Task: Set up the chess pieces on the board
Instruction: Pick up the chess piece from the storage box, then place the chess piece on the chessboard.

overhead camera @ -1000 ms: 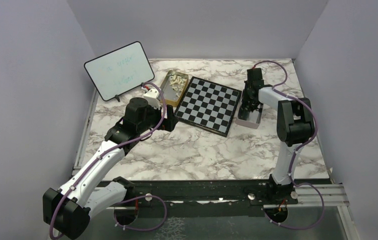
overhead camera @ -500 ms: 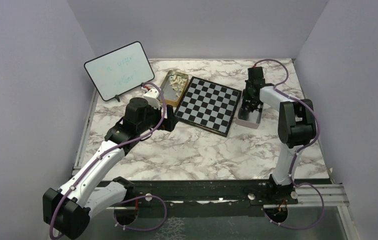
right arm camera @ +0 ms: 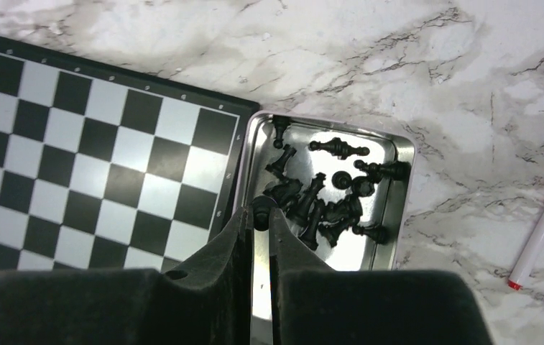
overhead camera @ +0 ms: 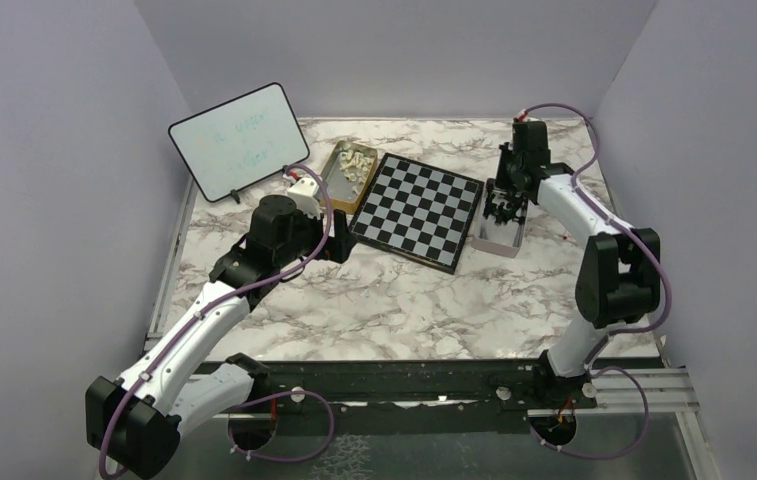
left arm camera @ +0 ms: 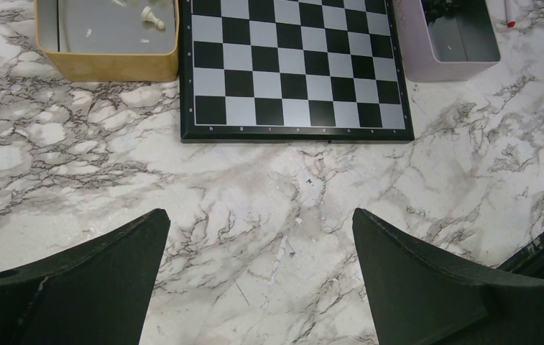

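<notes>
The black-and-white checked board (overhead camera: 416, 210) lies bare at the table's middle back. Cream chess pieces (overhead camera: 354, 160) lie in a gold tin (overhead camera: 334, 188) to its left. Black chess pieces (right arm camera: 326, 198) lie heaped in a silver tin (right arm camera: 401, 188) to its right. My right gripper (right arm camera: 260, 213) hangs over that tin's board-side edge, shut on a small black piece (right arm camera: 262, 204) pinched at its fingertips; from above the right gripper (overhead camera: 503, 207) stands over the tin. My left gripper (left arm camera: 260, 223) is open over bare marble just in front of the board (left arm camera: 294, 65), holding nothing.
A white dry-erase board (overhead camera: 239, 140) leans at the back left. A red-capped marker (right arm camera: 542, 230) lies on the marble to the right of the silver tin. The gold tin (left arm camera: 111, 66) and one cream piece (left arm camera: 152, 16) show in the left wrist view.
The right arm's elbow has swung right and its wrist has drawn up and back over the silver tin, while its jaws closed on a black piece. The left arm has not moved.
</notes>
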`<state>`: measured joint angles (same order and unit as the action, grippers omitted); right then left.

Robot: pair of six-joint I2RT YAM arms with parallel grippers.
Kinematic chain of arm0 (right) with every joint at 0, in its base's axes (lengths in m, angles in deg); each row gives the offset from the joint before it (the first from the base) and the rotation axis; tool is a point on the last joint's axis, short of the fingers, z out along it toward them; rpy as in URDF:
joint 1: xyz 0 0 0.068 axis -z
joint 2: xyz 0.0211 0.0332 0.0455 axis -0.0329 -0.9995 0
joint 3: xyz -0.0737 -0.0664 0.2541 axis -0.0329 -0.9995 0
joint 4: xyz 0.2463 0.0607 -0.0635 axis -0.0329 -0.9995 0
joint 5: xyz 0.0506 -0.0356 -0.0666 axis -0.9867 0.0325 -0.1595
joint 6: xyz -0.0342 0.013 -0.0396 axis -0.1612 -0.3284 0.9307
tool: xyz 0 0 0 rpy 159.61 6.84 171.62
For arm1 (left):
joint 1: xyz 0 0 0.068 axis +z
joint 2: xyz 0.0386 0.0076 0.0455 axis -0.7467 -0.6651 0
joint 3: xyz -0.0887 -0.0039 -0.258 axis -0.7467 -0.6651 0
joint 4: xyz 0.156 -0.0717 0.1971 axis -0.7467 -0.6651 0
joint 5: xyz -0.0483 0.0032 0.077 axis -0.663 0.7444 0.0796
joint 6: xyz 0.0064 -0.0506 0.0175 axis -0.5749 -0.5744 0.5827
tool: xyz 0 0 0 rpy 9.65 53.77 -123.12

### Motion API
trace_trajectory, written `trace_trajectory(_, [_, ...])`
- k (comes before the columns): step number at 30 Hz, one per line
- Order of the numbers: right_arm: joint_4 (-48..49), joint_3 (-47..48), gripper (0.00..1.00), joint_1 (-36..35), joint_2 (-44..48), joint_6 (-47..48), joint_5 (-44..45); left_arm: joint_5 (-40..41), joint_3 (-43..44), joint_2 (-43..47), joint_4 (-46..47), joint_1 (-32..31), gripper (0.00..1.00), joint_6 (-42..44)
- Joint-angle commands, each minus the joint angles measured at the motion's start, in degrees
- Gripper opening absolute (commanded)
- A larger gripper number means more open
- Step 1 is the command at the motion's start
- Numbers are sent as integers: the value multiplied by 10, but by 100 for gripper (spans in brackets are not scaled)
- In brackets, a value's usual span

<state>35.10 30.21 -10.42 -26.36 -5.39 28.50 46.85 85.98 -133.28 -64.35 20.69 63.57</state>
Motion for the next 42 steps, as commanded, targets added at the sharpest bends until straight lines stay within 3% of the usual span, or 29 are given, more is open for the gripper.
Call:
trace_trajectory(1, [-13, -36, 13, -13, 65, -25, -54, 15, -1, 15, -1, -3, 99, 10])
trace_trajectory(8, [-6, -75, 13, -81, 111, -41, -53, 45, 2, 20, -9, -3, 99, 11])
trace_trajectory(20, [5, -33, 13, -246, 31, -54, 12, 125, -2, 58, -25, -3, 99, 11])
trace_trajectory(31, [30, -68, 13, -276, -3, -56, 18, 142, 0, 64, -27, -3, 99, 11])
trace_trajectory(42, [32, -43, 13, -295, -56, -52, 51, 166, 2, 69, -34, -3, 99, 10])
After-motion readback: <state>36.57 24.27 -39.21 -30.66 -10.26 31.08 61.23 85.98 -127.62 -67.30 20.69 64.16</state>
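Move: The right hand already pinches a black chess piece above the storage box. The near-row squares it goes for lie about 20 cm to its left, 10 cm back and 10 cm below; the board's middle is about 21 cm left and 2 cm back. The storage box's middle sits some 3 cm right and 2 cm back, with the black pieces left in it 2 cm ahead and 3 cm right. From the left hand those squares are roughly 9 cm ahead, 19 cm right and 17 cm down. Still pinching the black piece between nearly shut fingers, the right hand lifts about 3 cm while drawing back, sweeps some 20 cm left and 10 cm back from the storage box to the chessboard, turning about 25 degrees counter-clockwise, then sinks some 10 cm towards the near-row squares. The empty left hand, fingers wide open, shifts about 5 cm left and slightly up, away from them. ##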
